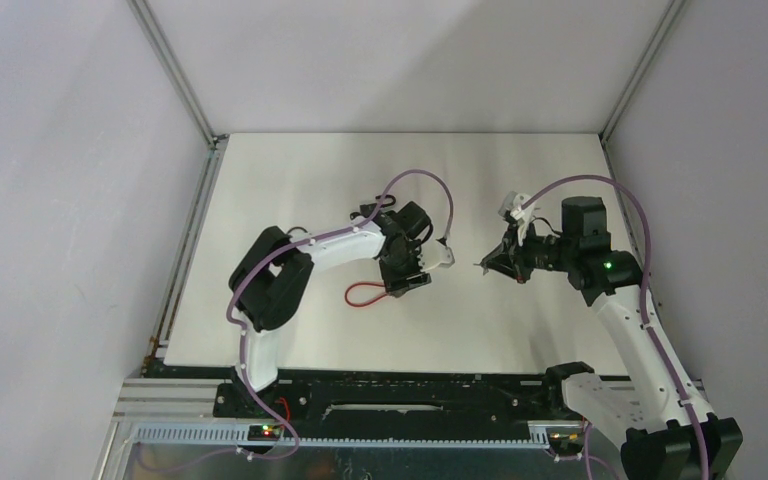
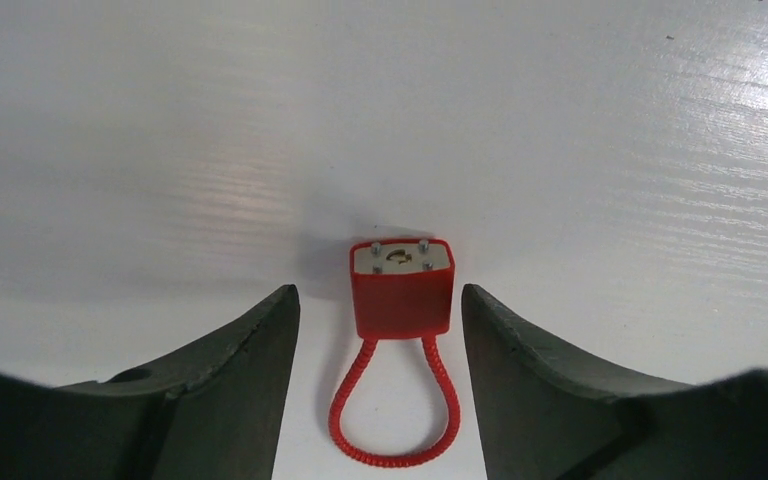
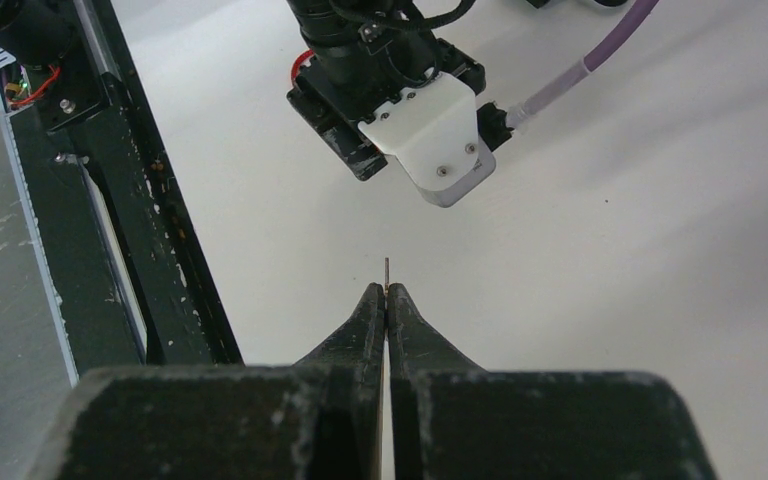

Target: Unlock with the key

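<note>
A red padlock (image 2: 401,300) with a red coiled cable loop (image 2: 395,455) lies on the white table. Its pale keyhole face (image 2: 400,258) points up, in view of the left wrist camera. My left gripper (image 2: 378,292) is open, one finger on each side of the lock body, with a gap on both sides. In the top view the left gripper (image 1: 407,275) sits over the lock, and only the red loop (image 1: 362,295) shows. My right gripper (image 3: 387,290) is shut on the key (image 3: 387,268), whose thin blade sticks out past the fingertips. The right gripper (image 1: 490,265) hovers to the right of the left one, pointing at it.
The left arm's wrist with its white camera mount (image 3: 435,140) fills the top of the right wrist view. A black frame rail (image 3: 150,250) runs along the table's near edge. Grey walls with aluminium posts (image 1: 175,70) enclose the table on three sides.
</note>
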Controlling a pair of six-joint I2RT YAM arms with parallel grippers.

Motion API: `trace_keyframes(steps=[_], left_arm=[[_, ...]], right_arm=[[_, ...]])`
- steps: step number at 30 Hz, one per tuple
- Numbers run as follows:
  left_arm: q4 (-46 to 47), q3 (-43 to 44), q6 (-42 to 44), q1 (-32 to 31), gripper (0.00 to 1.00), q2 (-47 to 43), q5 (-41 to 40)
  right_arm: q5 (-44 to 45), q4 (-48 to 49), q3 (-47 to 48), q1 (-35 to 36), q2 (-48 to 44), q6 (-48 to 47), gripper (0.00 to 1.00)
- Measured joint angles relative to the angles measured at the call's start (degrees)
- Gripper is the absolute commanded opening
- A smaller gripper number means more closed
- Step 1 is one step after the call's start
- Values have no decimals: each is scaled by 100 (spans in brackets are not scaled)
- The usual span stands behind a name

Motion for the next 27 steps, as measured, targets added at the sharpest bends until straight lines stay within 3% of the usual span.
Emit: trace_keyframes(steps=[8, 15, 18, 20, 27], left_arm=[[417, -396, -11, 66, 54, -61, 160], [651, -496, -55, 166, 22, -120, 273], [785, -754, -57, 186, 14, -317, 380], [776, -920, -57, 197, 2, -549, 514], [518, -857, -4, 175, 0, -2133, 1423]], right_arm=[[-26, 2, -11, -37, -2, 42, 0], [-66, 4, -11, -55, -4, 66, 0], [-90, 22, -11, -76, -4, 107, 0], [-122, 63, -11, -94, -4, 157, 0], [-385, -17, 109, -111, 76, 275, 0]])
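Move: The red cable lock lies on the table almost exactly between the left hand's open fingers, about 2 cm below the hand point, its keyhole end facing right. The black padlock is about 18 cm ahead of that hand and 5 cm to its left; the held key hangs some 14 cm to its right, 4 cm back and 19 cm above it. From the right hand, the red cable lock is roughly 16 cm left, 5 cm ahead and 21 cm below. The left fingers sink about a centimetre around the red lock, close and pinch its body from front and back, then lift it fast, some 11 cm, easing back about 3 cm. During the lift the wrist tilts some 20 degrees, swinging the fingertips and keyhole end further to the right, towards the key that the right hand still holds nearly still. ##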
